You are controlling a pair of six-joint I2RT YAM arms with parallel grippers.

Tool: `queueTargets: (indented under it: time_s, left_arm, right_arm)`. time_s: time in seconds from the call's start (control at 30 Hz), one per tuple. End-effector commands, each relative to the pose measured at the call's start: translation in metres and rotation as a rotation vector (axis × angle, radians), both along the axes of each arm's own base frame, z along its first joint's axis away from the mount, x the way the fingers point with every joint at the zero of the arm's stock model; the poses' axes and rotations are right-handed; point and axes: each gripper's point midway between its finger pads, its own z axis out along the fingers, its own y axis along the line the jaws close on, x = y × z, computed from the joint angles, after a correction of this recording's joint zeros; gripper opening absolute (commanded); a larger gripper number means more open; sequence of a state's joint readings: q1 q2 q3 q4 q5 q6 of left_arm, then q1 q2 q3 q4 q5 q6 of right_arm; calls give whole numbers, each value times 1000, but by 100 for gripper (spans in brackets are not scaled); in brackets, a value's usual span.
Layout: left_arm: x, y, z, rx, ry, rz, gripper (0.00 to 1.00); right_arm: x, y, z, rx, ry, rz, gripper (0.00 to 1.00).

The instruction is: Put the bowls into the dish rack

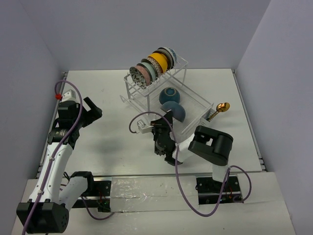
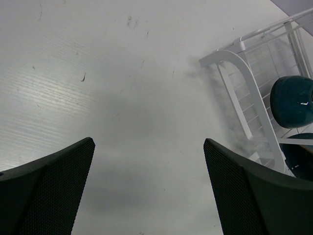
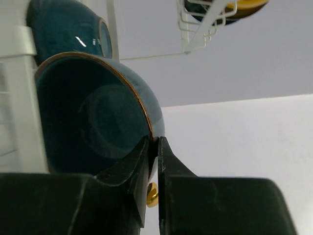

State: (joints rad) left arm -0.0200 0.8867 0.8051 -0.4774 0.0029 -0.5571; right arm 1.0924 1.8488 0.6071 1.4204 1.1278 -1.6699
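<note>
Several bowls (image 1: 152, 65) stand on edge in the upper shelf of the dish rack (image 1: 128, 92). On its lower tray sits one dark blue bowl (image 1: 169, 94), with a second dark blue bowl (image 1: 176, 111) tilted on edge in front of it. My right gripper (image 1: 167, 117) pinches that second bowl's rim; the wrist view shows the bowl (image 3: 93, 122) with its rim between the nearly closed fingers of the right gripper (image 3: 157, 143). My left gripper (image 1: 93, 110) hangs wide open over bare table at the left, its left gripper (image 2: 149, 147) fingers holding nothing.
A gold spoon (image 1: 222, 106) sticks out at the rack's right side and shows behind the right fingers as a gold spoon (image 3: 152, 195). The rack's white frame (image 2: 239, 73) and both blue bowls (image 2: 292, 100) lie to the right of my left gripper.
</note>
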Motion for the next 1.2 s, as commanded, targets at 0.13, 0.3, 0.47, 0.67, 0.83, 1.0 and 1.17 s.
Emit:
queueTargets:
  time_s: [0.13, 0.3, 0.47, 0.67, 0.83, 1.0, 1.17]
  left_arm:
    - [3, 2, 8, 7, -42, -12, 99]
    - [3, 1, 7, 4, -41, -16, 99]
    - [3, 0, 6, 3, -38, -19, 99]
    - [4, 1, 4, 4, -32, -18, 99]
    - [4, 1, 3, 5, -30, -15, 99]
    - [4, 1, 3, 3, -26, -16, 99]
    - [4, 1, 2, 3, -26, -16, 99]
  right_arm:
    - [-22, -10, -17, 276, -70, -33, 21]
    - [-29, -2, -26, 273, -53, -17, 25]
    - [-32, 1, -27, 290, -52, -11, 37]
    - [-33, 5, -29, 300, -52, 0, 54]
    - [-34, 12, -33, 304, -47, 18, 68]
    - [-35, 16, -36, 309, -45, 31, 79]
    - [-39, 23, -40, 319, -40, 47, 83]
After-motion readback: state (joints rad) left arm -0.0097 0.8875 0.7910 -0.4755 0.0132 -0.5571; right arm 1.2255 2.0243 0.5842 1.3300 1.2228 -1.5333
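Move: In the right fingers is still the rim of the larger blue bowl, stood on edge with its mouth towards the robot. Its place on the dish rack's lower tier lies about 5 cm ahead, 3 cm right and 9 cm below; the small blue bowl is about 16 cm ahead, straight in line, 9 cm down, and the cutlery holder 16 cm right and 1 cm ahead, 9 cm down. From the idle left hand that place is some 38 cm right, 4 cm ahead and 11 cm down. Letting go of the larger blue bowl's rim, the right hand sinks about 7 cm in two dips, with a short rise of 1 cm between them, while it draws back some 3 cm and drifts a little left, to end low at the rack's near rail. Its fingers open nearly wide and tip slightly downward. ##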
